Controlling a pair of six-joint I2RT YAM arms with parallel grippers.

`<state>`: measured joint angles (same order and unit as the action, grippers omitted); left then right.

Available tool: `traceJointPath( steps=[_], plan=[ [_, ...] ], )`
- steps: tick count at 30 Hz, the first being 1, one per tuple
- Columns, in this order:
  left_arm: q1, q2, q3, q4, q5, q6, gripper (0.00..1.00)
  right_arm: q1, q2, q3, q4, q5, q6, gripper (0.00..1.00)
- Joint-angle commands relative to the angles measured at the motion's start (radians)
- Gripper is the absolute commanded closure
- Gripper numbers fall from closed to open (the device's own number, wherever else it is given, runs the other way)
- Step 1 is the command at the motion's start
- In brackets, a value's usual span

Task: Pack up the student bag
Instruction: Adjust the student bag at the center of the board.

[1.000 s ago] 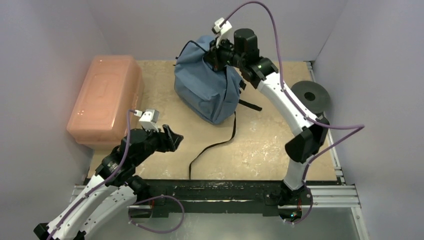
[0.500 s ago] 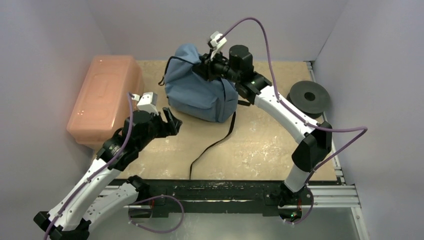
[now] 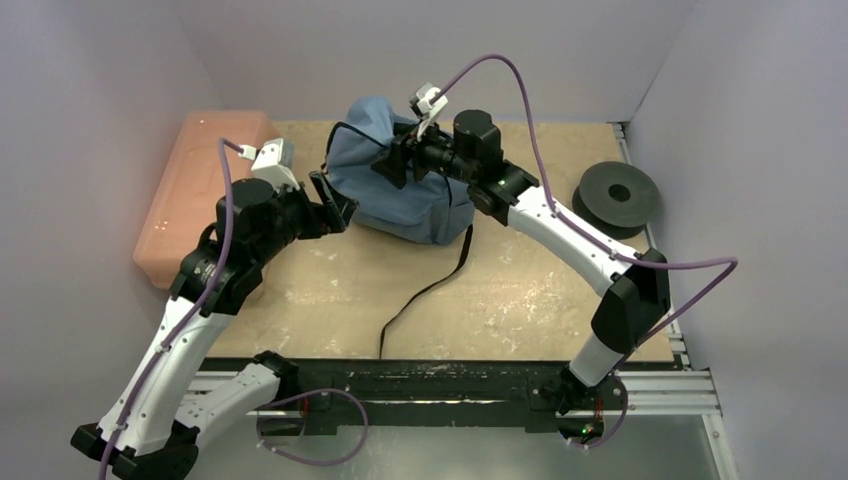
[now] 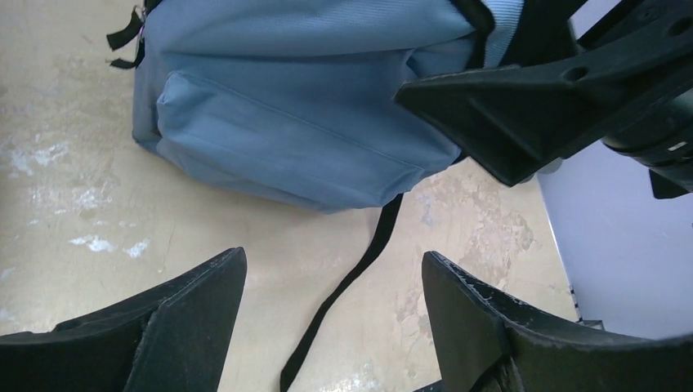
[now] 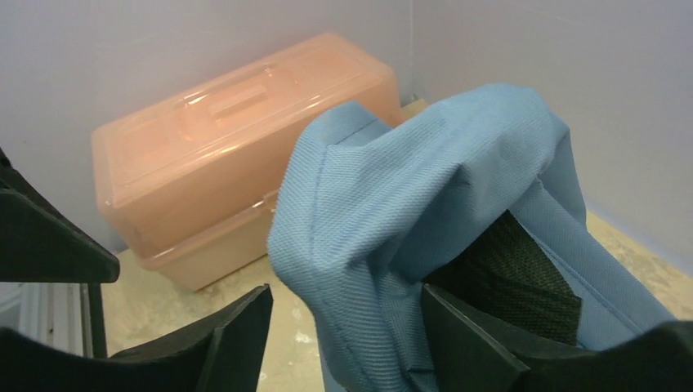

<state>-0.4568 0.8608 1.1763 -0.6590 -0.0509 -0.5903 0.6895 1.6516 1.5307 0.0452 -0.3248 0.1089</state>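
Observation:
The student bag, blue-grey fabric, slumps at the back centre of the table, and its black strap trails toward the near edge. My right gripper is at the bag's top with its jaws open. In the right wrist view a fold of the bag lies between the spread fingers of the right gripper, with a gap on the left side. My left gripper is open just left of the bag. In the left wrist view the bag and strap lie ahead of the empty left gripper.
A salmon-pink plastic box with its lid shut stands at the left edge, close behind my left arm; it also shows in the right wrist view. A black disc lies at the right of the table. Grey walls enclose the back and sides.
My right gripper has come down a little and is opening, with the bag's top still between its fingers. My left arm has swung up and forward to the bag's left side, opening a little wider.

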Motion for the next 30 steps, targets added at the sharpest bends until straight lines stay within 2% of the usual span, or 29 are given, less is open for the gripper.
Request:
traceJointPath(
  steps=[1, 7, 20, 26, 30],
  plan=[
    [0.023, 0.051, 0.111, 0.007, 0.075, 0.038, 0.21, -0.013, 0.04, 0.093, -0.169, 0.086, 0.002, 0.23],
    [0.026, 0.061, 0.138, 0.022, 0.078, 0.047, 0.21, -0.012, -0.03, 0.088, -0.195, 0.109, -0.002, 0.08],
    [0.027, 0.033, 0.089, 0.023, 0.088, 0.029, 0.21, -0.013, -0.085, 0.24, -0.281, 0.158, -0.054, 0.01],
    [0.027, -0.008, 0.074, 0.02, 0.062, 0.033, 0.21, -0.012, -0.155, 0.253, -0.261, 0.186, -0.039, 0.01],
    [0.028, -0.044, 0.088, 0.007, 0.029, 0.052, 0.21, -0.012, -0.246, 0.229, -0.269, 0.322, 0.013, 0.01]
  ],
)
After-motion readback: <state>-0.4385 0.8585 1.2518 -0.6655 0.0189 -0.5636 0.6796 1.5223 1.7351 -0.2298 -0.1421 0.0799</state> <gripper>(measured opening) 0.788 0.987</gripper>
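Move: The student bag stands slumped with its middle roughly 9 cm ahead of the right hand, about 1 cm to its right and 16 cm below. The orange case lies some 40 cm to that hand's left and 8 cm farther out. The black strap on the board is about 8 cm right of the hand and 6 cm back. From the left hand, the bag is some 20 cm ahead and 10 cm to the right. Right fingers open wide while backing about 10 cm up and 6 cm right off the bag; left rises 3. ##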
